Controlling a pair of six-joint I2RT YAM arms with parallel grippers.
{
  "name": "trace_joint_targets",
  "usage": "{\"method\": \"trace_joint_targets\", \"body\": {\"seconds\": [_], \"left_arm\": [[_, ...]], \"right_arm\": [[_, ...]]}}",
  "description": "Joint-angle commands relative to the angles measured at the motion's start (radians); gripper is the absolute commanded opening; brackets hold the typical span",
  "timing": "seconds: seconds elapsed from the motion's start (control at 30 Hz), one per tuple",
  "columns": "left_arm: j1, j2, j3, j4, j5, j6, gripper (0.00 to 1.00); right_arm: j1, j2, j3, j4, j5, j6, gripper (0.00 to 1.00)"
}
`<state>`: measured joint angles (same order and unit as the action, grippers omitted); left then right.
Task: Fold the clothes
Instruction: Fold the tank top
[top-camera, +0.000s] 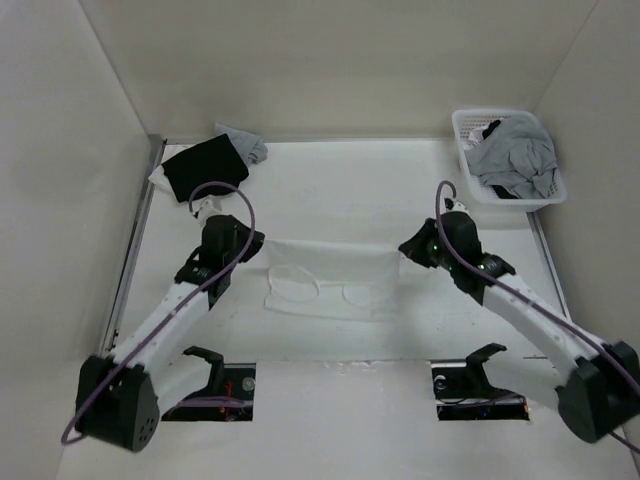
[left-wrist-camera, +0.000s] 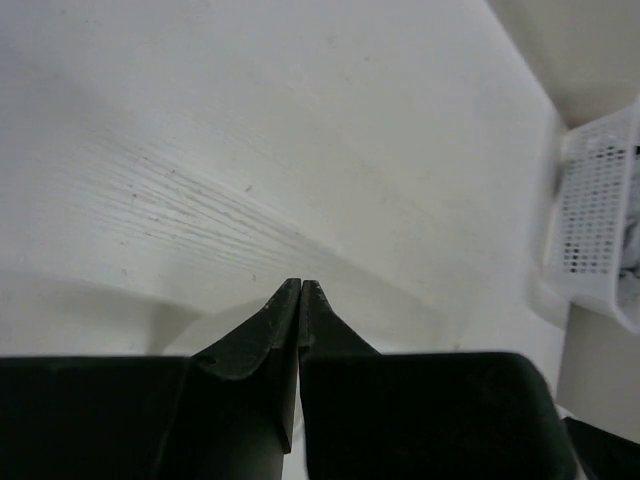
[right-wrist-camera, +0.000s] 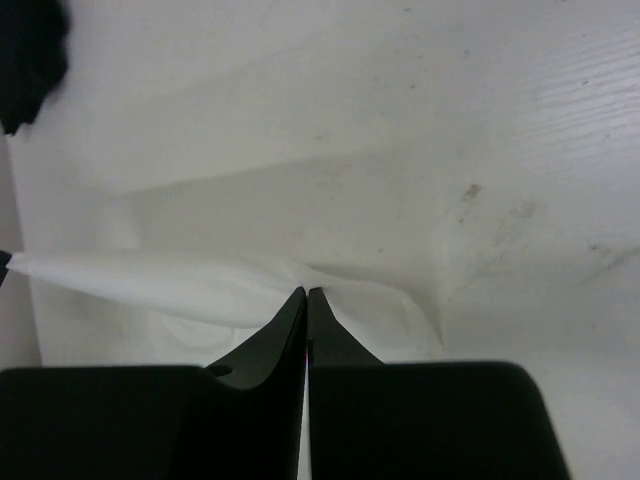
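The clothes, one thin white garment, lie mid-table with the far edge lifted and stretched between both grippers. My left gripper is at the garment's far left corner. In the left wrist view its jaws are pressed together, with white cloth spreading away from the tips. My right gripper is at the far right corner. In the right wrist view it is shut on a tented pinch of the fabric, and a taut ridge runs left from there.
A white basket holding grey and dark clothing stands at the back right and also shows in the left wrist view. A black garment with grey cloth lies at the back left. Walls enclose the table on three sides.
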<state>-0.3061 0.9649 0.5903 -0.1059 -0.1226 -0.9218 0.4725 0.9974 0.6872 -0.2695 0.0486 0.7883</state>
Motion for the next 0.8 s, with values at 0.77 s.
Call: {"method": "trace_joint_targets", "body": {"seconds": [0.77], "left_arm": [[-0.024,0.026,-0.322,0.428,0.046,-0.038,0.01]], "right_arm": [[-0.148,-0.034,-0.327,0.353,-0.176,0.052,0.02]]}}
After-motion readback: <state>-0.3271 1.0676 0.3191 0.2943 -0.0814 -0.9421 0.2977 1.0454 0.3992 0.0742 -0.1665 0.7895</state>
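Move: Both grippers already hold the tank top by its far corners, some 14 cm above the table; its middle lies about 15 cm to the right, 4 cm back and 7 cm below the left hand. From the right hand that middle is about 15 cm left, 4 cm back and 7 cm below. The black folded cloth lies some 27 cm ahead and 15 cm left of the left hand, 13 cm lower; the laundry basket is about 30 cm ahead and 27 cm right of the right hand, 9 cm lower. Swing both grippers together forward about 10 cm while sinking towards the table, keeping the tank top's far edge pinched and stretched between them. Then draw both back by the same amount, still low, to bring that edge over the cloth laid ahead, finishing about 7 cm lower. Dip the fingers slightly on the way out and level them again; keep them shut. ##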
